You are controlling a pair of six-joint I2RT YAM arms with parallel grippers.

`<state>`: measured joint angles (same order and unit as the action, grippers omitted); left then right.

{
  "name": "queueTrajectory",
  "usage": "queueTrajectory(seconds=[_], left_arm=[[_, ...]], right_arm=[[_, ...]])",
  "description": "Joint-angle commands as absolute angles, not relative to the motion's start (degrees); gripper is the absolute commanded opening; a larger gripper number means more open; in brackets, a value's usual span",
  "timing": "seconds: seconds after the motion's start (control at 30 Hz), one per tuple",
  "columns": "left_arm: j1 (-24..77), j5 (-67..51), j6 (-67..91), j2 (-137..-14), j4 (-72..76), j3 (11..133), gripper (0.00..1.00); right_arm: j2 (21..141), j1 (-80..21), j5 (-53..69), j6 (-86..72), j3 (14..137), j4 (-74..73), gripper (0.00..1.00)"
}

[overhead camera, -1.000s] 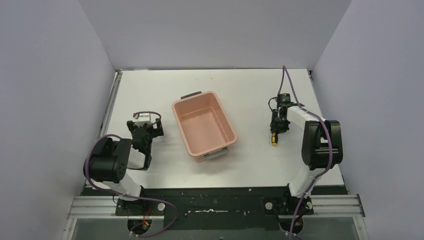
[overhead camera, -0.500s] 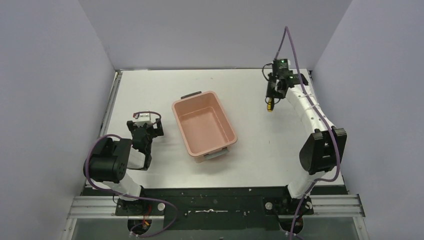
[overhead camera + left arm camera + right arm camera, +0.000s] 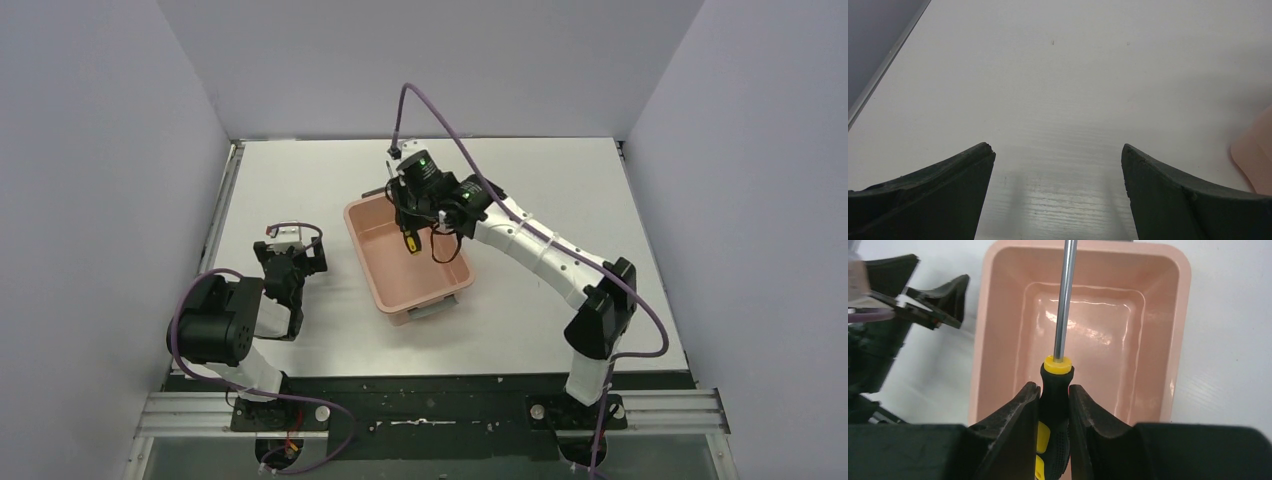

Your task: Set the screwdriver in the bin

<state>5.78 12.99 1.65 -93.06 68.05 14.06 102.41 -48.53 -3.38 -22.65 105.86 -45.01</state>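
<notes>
The salmon-pink bin (image 3: 420, 278) sits in the middle of the table. My right gripper (image 3: 408, 222) hangs above its far half, shut on the black-and-yellow handle of the screwdriver (image 3: 409, 240). In the right wrist view the gripper (image 3: 1054, 387) clamps the screwdriver (image 3: 1056, 377) by its handle. The metal shaft points out over the bare floor of the bin (image 3: 1098, 340). My left gripper (image 3: 291, 256) rests low, left of the bin. In its own view the left gripper (image 3: 1057, 148) stands open over bare table, with a corner of the bin (image 3: 1257, 157) at the right edge.
Grey walls close the table on three sides. A metal rail (image 3: 226, 205) runs along the table's left edge. The left arm (image 3: 908, 310) shows at the left of the right wrist view, close beside the bin.
My right arm has lifted the screwdriver from the table's right side and swung it left, to above the bin. The left arm has not moved.
</notes>
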Motion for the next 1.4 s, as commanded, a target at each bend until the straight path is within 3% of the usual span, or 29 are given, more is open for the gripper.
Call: queueTrajectory(seconds=[0.0,0.2,0.27,0.33,0.53,0.87,0.97,1.1,1.37], left_arm=[[5.38,11.93,1.21,-92.26,69.66,14.31,0.97],[5.42,11.95,1.17,-92.24,69.62,14.32,0.97],[5.45,11.95,1.22,-92.22,69.69,14.3,0.97],[5.38,11.95,1.22,-92.22,69.62,14.33,0.97],[5.39,11.93,1.15,-92.26,69.66,14.31,0.97],[5.44,11.95,1.16,-92.22,69.64,14.3,0.97],[5.45,11.95,1.2,-92.22,69.65,14.33,0.97],[5.45,11.91,1.21,-92.21,69.66,14.3,0.97],[5.39,11.98,1.22,-92.2,69.61,14.31,0.97]], right_arm=[[105.91,-49.3,-7.61,-24.26,100.65,-44.0,0.0],[111.42,-50.72,-8.26,-25.28,92.94,-39.65,0.01],[113.53,-50.76,-9.33,-25.93,92.44,-39.68,0.06],[115.31,-50.81,-11.21,-26.53,92.19,-39.8,0.14],[117.41,-50.94,-13.55,-27.23,92.73,-40.85,0.54],[108.0,-53.1,-15.91,-23.87,102.37,-45.17,0.72],[102.48,-52.81,-15.89,-20.85,103.4,-44.21,0.99],[93.52,-49.9,-18.31,-17.74,100.49,-42.29,1.0],[68.22,-28.81,-18.96,-17.12,63.71,-21.21,1.0]])
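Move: The right hand holds the screwdriver over the pink bin, whose middle lies some 20 cm below it, about 7 cm ahead and 2 cm to the left. The bin's far handle is roughly 20 cm ahead and 9 cm left, its near handle about 7 cm back and 4 cm right, both some 15 cm below. From the idle left hand, the bin's middle is about 30 cm to the right, about level fore and aft and a touch lower. Straight down into the near part of the bin goes the right hand, about 21 cm, easing back slightly while its fingers tilt nearly 30 degrees towards pointing straight down. At the bottom the fingers open wide and let go of the screwdriver; then the hand climbs back up out of the bin, past its starting height, and swings away to the right of the bin. ##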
